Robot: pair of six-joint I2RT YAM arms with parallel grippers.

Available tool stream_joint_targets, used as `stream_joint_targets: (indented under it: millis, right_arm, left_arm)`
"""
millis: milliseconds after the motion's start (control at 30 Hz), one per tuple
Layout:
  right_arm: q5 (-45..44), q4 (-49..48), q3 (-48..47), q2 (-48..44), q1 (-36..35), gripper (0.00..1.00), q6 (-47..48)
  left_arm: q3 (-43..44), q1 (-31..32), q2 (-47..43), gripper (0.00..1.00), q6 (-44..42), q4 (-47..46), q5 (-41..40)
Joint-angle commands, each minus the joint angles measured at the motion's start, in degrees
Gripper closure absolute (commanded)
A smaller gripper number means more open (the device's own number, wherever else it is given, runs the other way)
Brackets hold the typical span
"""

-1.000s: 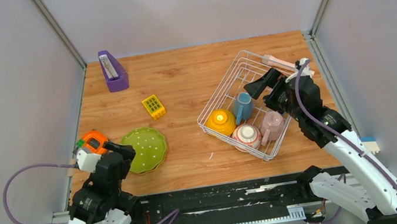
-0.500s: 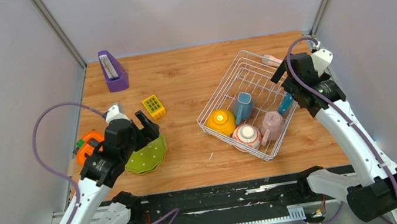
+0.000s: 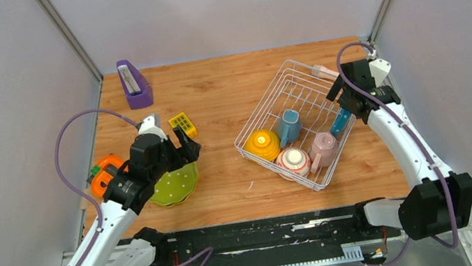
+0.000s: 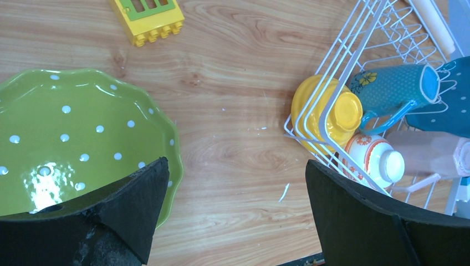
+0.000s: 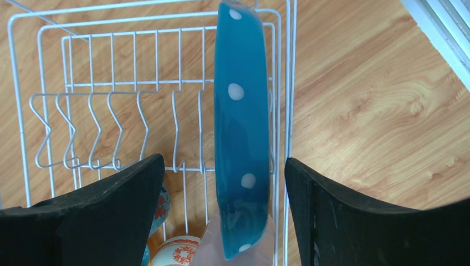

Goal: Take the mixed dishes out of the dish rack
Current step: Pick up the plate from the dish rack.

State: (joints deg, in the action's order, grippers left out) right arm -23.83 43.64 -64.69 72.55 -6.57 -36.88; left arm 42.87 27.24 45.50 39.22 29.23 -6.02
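Observation:
The white wire dish rack (image 3: 303, 84) holds a yellow-orange bowl (image 3: 262, 143), a blue mug (image 3: 288, 127), a pink mug (image 3: 324, 148), a red-rimmed cup (image 3: 294, 160) and a blue dotted plate (image 3: 340, 121) standing on edge at its right side. A green dotted plate (image 3: 173, 181) lies on the table at left. My left gripper (image 3: 184, 146) is open and empty above the green plate's right rim (image 4: 72, 144). My right gripper (image 3: 340, 95) is open above the blue plate (image 5: 241, 100), with one jaw on each side of it and not touching it.
A purple wedge holder (image 3: 134, 83) stands at the back left. A yellow grid block (image 3: 182, 123) lies just beyond the left gripper, and an orange round gadget (image 3: 106, 172) sits left of the green plate. Grey walls close in both sides.
My left arm has reached out from near its base over the green plate, towards the rack. My right gripper has come down at the rack's right side, over the blue plate.

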Motion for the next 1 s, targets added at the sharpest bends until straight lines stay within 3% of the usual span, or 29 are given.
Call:
stream_joint_targets:
  millis: [0,200,733,967]
  right_arm:
    - [0.78,-3.14,0.2,0.93,0.35,0.21,0.54]
    - [-0.15,-3.67,1.46,2.07,0.41,0.34,-0.64]
    - [-2.57,-3.69,2.36,3.86,0.41,0.58,-0.51]
    - [-2.68,-3.32,1.79,2.39,0.25,0.75,0.41]
  left_arm:
    - [-0.43,0.0,0.02,0.0,-1.4,-2.59,0.75]
    - [-0.77,0.0,0.35,0.0,-1.34,-2.69,0.86]
    - [-1.1,0.0,0.65,0.0,-1.16,-2.69,0.53]
    - [-1.06,0.0,0.67,0.0,-1.08,-2.69,0.48]
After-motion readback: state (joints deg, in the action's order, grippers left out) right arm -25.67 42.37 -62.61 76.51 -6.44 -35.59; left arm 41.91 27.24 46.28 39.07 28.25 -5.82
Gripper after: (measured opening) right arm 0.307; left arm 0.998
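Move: The blue plate stands on edge in the rack almost straight under my right hand, its middle some 7 cm below and 1 cm to the right, with its rim already between my open fingers as seen from the wrist. From that hand the pink mug is about 8 cm back and 5 cm left, the blue mug 1 cm back and 11 cm left, both roughly 11 cm lower. From my left hand the plate lies about 33 cm right, 6 cm ahead and 8 cm down. I sink my right hand about 3 cm, nearly straight down over the blue plate's upper rim, one finger on each face, tipping the fingers some 5 degrees further down. I keep closing them the whole way, from wide to about a third open, until they pinch the plate from both sides just as the descent stops. ##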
